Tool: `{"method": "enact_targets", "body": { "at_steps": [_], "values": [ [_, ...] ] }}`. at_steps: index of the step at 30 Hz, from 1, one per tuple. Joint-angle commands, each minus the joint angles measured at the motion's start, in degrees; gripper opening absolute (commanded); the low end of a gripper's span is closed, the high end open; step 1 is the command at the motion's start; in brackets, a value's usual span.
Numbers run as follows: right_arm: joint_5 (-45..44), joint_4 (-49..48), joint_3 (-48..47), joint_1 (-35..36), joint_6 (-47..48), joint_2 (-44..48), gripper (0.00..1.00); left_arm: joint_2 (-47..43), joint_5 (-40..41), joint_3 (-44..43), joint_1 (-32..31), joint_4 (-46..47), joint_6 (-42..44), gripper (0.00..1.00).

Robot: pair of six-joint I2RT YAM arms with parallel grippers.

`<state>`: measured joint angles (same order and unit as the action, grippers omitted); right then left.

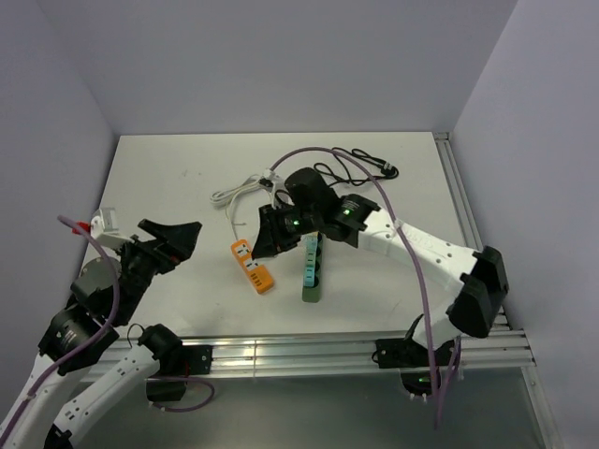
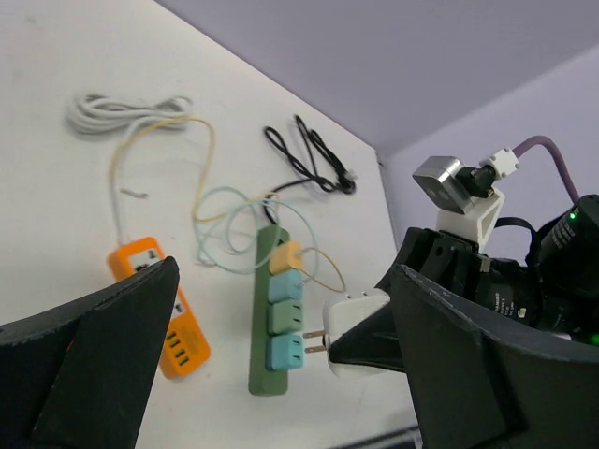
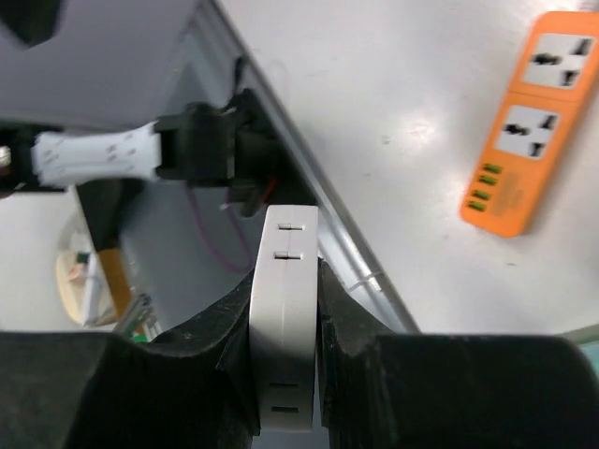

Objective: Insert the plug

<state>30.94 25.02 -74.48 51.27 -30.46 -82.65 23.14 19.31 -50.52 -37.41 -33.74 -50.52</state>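
A green power strip [image 1: 312,268] with teal, green and orange sockets lies at the table's middle; it also shows in the left wrist view [image 2: 267,323]. My right gripper [image 1: 266,238] is shut on a white plug [image 3: 285,327], held on both flat sides. In the left wrist view the plug [image 2: 356,323] hangs in the air, with its two prongs pointing at the strip's end teal socket [image 2: 284,354], but it is still high above the strip. My left gripper [image 1: 182,241] is open and empty at the left, well away from the strip; its fingers [image 2: 94,365] frame that view.
An orange power strip [image 1: 253,266] lies just left of the green one and shows in the right wrist view [image 3: 529,122]. A white coiled cable [image 1: 239,192] and a black cable [image 1: 360,164] lie farther back. A rail [image 1: 356,346] runs along the near edge.
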Motion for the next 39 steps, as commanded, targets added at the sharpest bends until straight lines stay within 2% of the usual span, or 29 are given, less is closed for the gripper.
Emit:
{"method": "enact_targets", "body": {
  "at_steps": [1,10,19,25,39],
  "values": [
    [-9.81,10.11,-7.77,1.29,3.30,-6.78,0.00,-1.86,11.53,-0.72,0.06,-7.74,-2.82,1.00],
    [-19.51,23.23,-25.18,4.45,6.72,-27.36,0.00,-7.14,10.05,2.53,-0.03,-8.19,-3.53,1.00],
    [-27.32,31.92,-39.24,6.13,7.61,-41.34,0.00,-9.68,7.41,4.38,0.05,-7.75,-3.09,0.98],
    [-29.00,34.22,-41.36,6.22,7.61,-45.05,0.00,-11.71,6.44,5.35,0.05,-6.96,-2.92,0.97],
    [-30.85,34.31,-41.98,6.13,7.96,-46.72,0.00,-11.45,4.42,6.58,0.05,-5.29,-2.48,0.97]
  ]
}}
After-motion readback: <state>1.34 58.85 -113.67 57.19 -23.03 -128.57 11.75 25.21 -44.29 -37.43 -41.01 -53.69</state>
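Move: The orange power strip, the place for the white plug held in the right hand, has its middle about 7 cm ahead of the right hand, 4 cm to its left and 24 cm below. Level with the orange strip, some 15 cm to the right of it, stands the green strip full of plugs; the white cord coil lies around 23 cm ahead of the orange strip and 4 cm left of it. From the left hand the orange strip is roughly 5 cm ahead, 9 cm to the right and 31 cm below. Sinking fast by about 19 cm and going forward some 7 cm, the right hand brings the white plug down to the orange strip's socket nearer the USB ports, easing off at the end. The wrist swings nearly 50 degrees, taking the fingers from leftward to almost straight down, grip kept. The open, empty left hand drifts a few centimetres down and left. ##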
